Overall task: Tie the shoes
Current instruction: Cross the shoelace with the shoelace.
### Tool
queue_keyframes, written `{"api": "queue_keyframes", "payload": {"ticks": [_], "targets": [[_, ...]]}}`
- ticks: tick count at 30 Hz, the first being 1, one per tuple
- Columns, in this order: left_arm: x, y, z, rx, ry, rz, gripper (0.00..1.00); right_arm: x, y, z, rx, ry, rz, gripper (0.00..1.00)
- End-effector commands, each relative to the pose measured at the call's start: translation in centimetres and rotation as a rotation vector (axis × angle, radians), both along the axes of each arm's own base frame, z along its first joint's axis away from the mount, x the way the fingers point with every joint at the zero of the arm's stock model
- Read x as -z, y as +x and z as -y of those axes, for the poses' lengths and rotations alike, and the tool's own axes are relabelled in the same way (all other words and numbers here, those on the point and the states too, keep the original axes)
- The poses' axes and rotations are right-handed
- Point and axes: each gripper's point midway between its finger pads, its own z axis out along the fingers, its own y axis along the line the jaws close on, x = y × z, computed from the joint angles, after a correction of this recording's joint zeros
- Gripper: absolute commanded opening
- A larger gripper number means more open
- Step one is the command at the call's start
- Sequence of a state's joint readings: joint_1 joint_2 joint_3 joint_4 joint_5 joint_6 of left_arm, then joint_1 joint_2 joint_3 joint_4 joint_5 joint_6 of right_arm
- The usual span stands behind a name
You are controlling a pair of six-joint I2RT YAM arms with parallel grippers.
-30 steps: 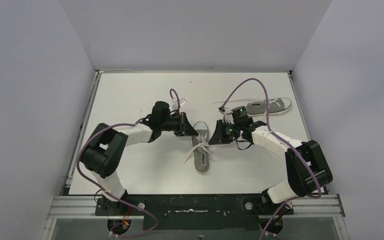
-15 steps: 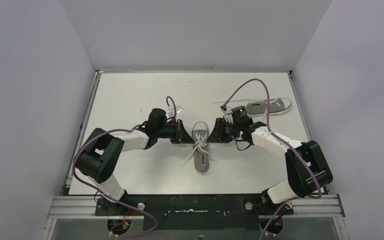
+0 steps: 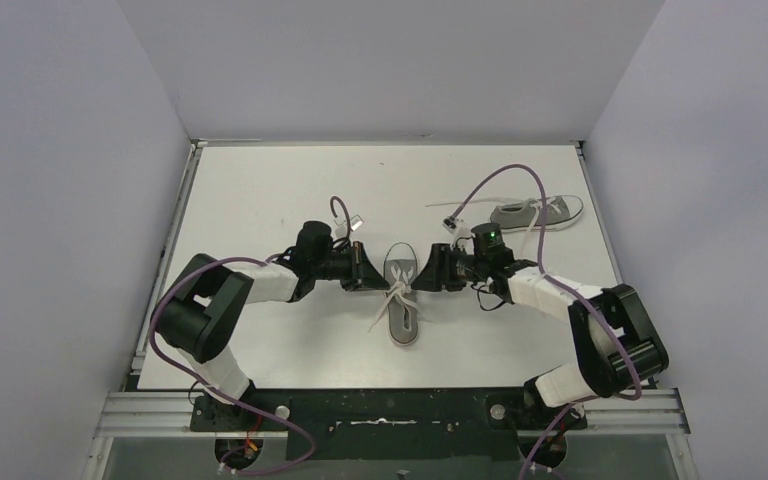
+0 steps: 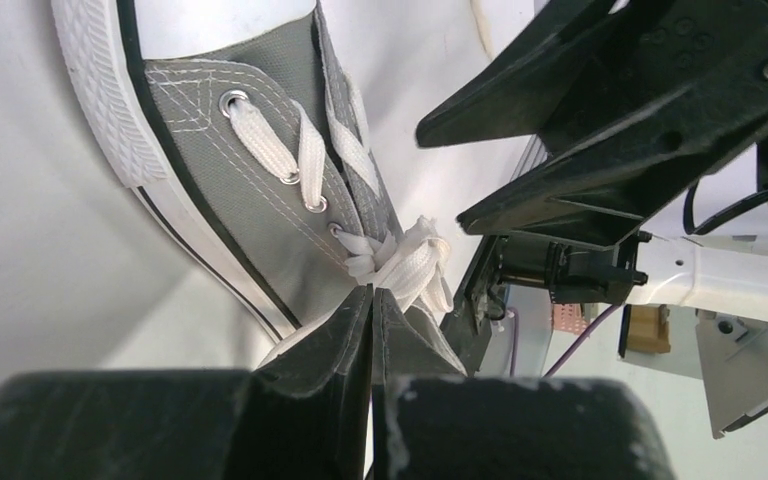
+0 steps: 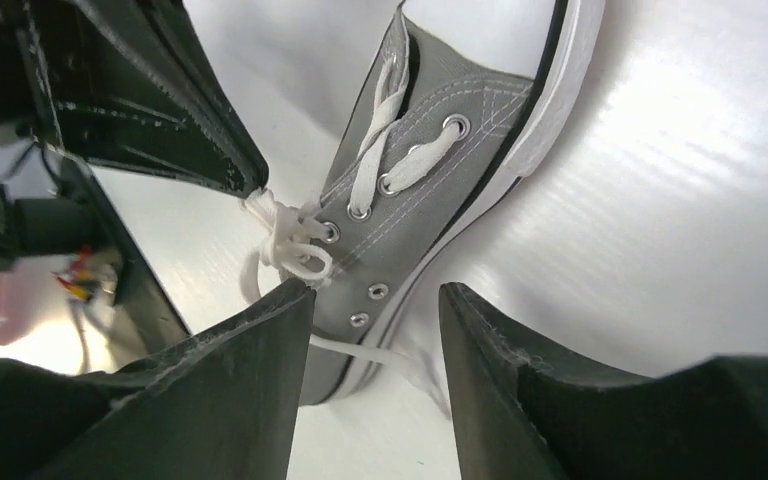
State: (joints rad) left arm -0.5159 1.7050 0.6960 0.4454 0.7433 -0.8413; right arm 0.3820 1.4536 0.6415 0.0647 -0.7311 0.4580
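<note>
One grey shoe (image 3: 401, 300) lies mid-table, toe towards the far side, with a white lace knot (image 3: 397, 293) over its tongue. My left gripper (image 3: 372, 276) is at its left side, shut, tips pinched on the lace (image 4: 407, 266) at the knot, beside the shoe (image 4: 260, 190). My right gripper (image 3: 424, 273) is at the shoe's right side, open. In the right wrist view its fingers (image 5: 260, 340) straddle the shoe's side (image 5: 430, 160) and a loose lace end (image 5: 360, 350), gripping nothing. The other shoe (image 3: 547, 210) lies at the far right with its laces loose.
The white table (image 3: 260, 180) is boxed in by grey walls on three sides. Purple cables (image 3: 500, 175) arch over both arms. A metal rail (image 3: 390, 410) with the arm bases runs along the near edge. A small white wrist camera sits at the end of the left cable.
My right gripper has opened and let go of the lace. The left gripper has shifted slightly nearer along the shoe. The left gripper stays shut at the knot.
</note>
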Motion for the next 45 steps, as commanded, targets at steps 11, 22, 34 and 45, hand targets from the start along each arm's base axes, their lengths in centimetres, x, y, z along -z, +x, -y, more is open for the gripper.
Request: {"api": "queue_keyframes", "payload": {"ticks": [11,22,34,45], "targets": [[-1.6,0.3,0.4,0.037,-0.054,0.011,0.0,-3.5,-1.0,0.0,-0.671,-0.148,0.651,0.4],[-1.3,0.0,0.3,0.037,-0.057,-0.011,0.0,-2.3,0.2,-2.1,-0.664,-0.19,0.675,0.38],[-1.3,0.0,0.4,0.036,-0.061,-0.015,0.0,-1.9,0.9,-3.5,-0.672,-0.188,0.665,0.36],[-1.8,0.1,0.4,0.034,-0.069,-0.013,0.0,-1.3,0.3,-4.2,-0.703,-0.163,0.643,0.14]]}}
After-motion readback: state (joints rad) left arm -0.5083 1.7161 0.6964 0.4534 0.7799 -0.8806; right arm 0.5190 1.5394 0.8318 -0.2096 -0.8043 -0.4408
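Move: Just left of the right hand's open fingers, about 3 cm off, 1 cm back and 1 cm lower, lies the lace loop at the near side of the shoe's knot. The left gripper's tip is some 6 cm to the hand's left, 1 cm back, at about its height; the toe cap lies about 8 cm ahead, 4 cm left and 5 cm lower. From the left hand, already holding lace, the loop is about 3 cm right, 1 cm back and 1 cm down. Backing off a couple of centimetres up and to the right, the right hand rolls about 50 degrees, counter-clockwise seen from behind it, its fingers still aimed left and down. Still rolling, it swings back and sinks, then eases left, nearly 5 cm from its rightmost point, to the knot; its half-open fingers narrow around the lace loop, closing mostly at the very end. The left hand stays put, keeping its shut grip on the lace. ##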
